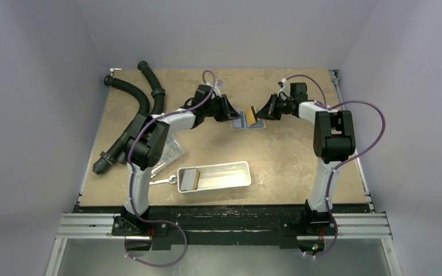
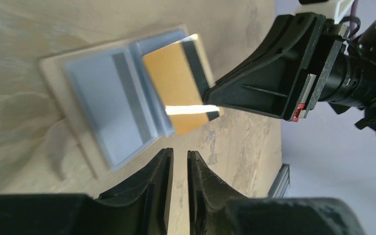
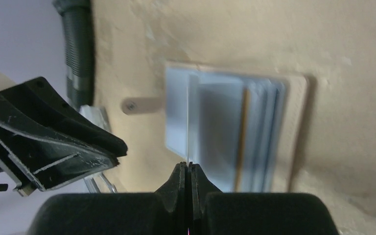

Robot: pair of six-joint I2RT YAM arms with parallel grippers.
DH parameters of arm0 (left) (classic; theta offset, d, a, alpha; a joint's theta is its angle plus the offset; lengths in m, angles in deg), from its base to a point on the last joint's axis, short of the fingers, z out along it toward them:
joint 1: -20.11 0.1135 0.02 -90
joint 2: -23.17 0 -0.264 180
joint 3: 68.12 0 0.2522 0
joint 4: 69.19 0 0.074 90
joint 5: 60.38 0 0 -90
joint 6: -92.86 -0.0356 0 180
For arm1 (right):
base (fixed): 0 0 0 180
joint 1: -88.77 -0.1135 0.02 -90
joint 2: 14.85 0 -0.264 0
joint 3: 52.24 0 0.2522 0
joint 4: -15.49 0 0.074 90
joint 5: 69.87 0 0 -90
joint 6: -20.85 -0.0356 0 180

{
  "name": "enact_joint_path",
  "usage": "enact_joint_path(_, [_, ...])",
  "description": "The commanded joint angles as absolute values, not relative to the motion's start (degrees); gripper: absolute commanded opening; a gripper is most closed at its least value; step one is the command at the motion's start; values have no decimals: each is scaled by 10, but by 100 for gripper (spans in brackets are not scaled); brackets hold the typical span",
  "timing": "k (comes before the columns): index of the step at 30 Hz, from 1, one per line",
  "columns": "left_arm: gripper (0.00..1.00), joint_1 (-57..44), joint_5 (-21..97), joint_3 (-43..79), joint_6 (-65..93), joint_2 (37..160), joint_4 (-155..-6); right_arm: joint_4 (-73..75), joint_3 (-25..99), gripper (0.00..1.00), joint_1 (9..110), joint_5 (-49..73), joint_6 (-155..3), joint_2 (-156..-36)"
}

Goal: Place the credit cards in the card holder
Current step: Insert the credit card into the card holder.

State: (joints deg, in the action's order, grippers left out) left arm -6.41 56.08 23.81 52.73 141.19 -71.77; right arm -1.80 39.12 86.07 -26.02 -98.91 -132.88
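The card holder [image 1: 246,121] lies open on the table between both grippers, its light blue panels [image 2: 103,105] facing up. A tan credit card [image 2: 176,88] with a dark stripe is tilted over the holder's right panel, and my right gripper [image 1: 260,110] is shut on its far edge. The right wrist view shows that card edge-on as a thin line [image 3: 188,122] rising from the shut jaws [image 3: 188,166]. My left gripper [image 2: 180,156] hovers just off the holder's left edge, with a narrow gap between its fingers and nothing in it. Another credit card [image 1: 189,179] lies in the tray.
A long white tray [image 1: 224,175] stands at the front centre, with a silver wrench [image 1: 164,181] to its left. A clear plastic box [image 1: 171,150] sits beside the left arm. Black corrugated hoses [image 1: 141,98] lie along the table's left side.
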Motion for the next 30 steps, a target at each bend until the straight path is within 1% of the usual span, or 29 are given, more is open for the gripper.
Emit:
enact_joint_path(1, [18, -95, 568, 321, 494, 1474, -725, -123, 417, 0, 862, -272, -911, -1337])
enact_joint_path(5, [12, -99, 558, 369, 489, 1527, -748, -128, 411, 0, 862, -251, -911, -1344])
enact_joint_path(11, [2, -99, 494, 381, 457, 1538, -814, -134, 406, 0, 862, -226, -914, -1342])
enact_joint_path(13, [1, -99, 473, 379, 450, 1539, -828, -138, 410, 0, 861, -221, -915, -1344])
enact_joint_path(30, [0, -99, 453, 358, 447, 1546, -854, -135, 449, 0, 836, -200, -911, -1381])
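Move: The left page's clear pocket lies about 3 cm ahead of the empty left hand, 1 cm to its right and 8 cm below; for the right hand, it is some 10 cm to the left, level fore and aft, and 6 cm down. The right fingers already pinch the gold card, its middle 3 cm to their left. The right page stack is right under that hand, 6 cm down, and from the left hand roughly 11 cm right and 3 cm ahead. The left hand swings about 5 cm right while sinking some 7 cm, closes its slightly open fingers, then eases back 2.5 cm to the left with a 10-degree roll and holds its closed tips down on the left page's near part, beside the pocket mouth. Keeping its pinch on the gold card's striped edge, the right hand lowers it about 3.5 cm and draws back 2.5 cm with a slight downward tip, bringing the free edge to the mouth between the pages, then nudges it about a centimetre left towards the pocket. ##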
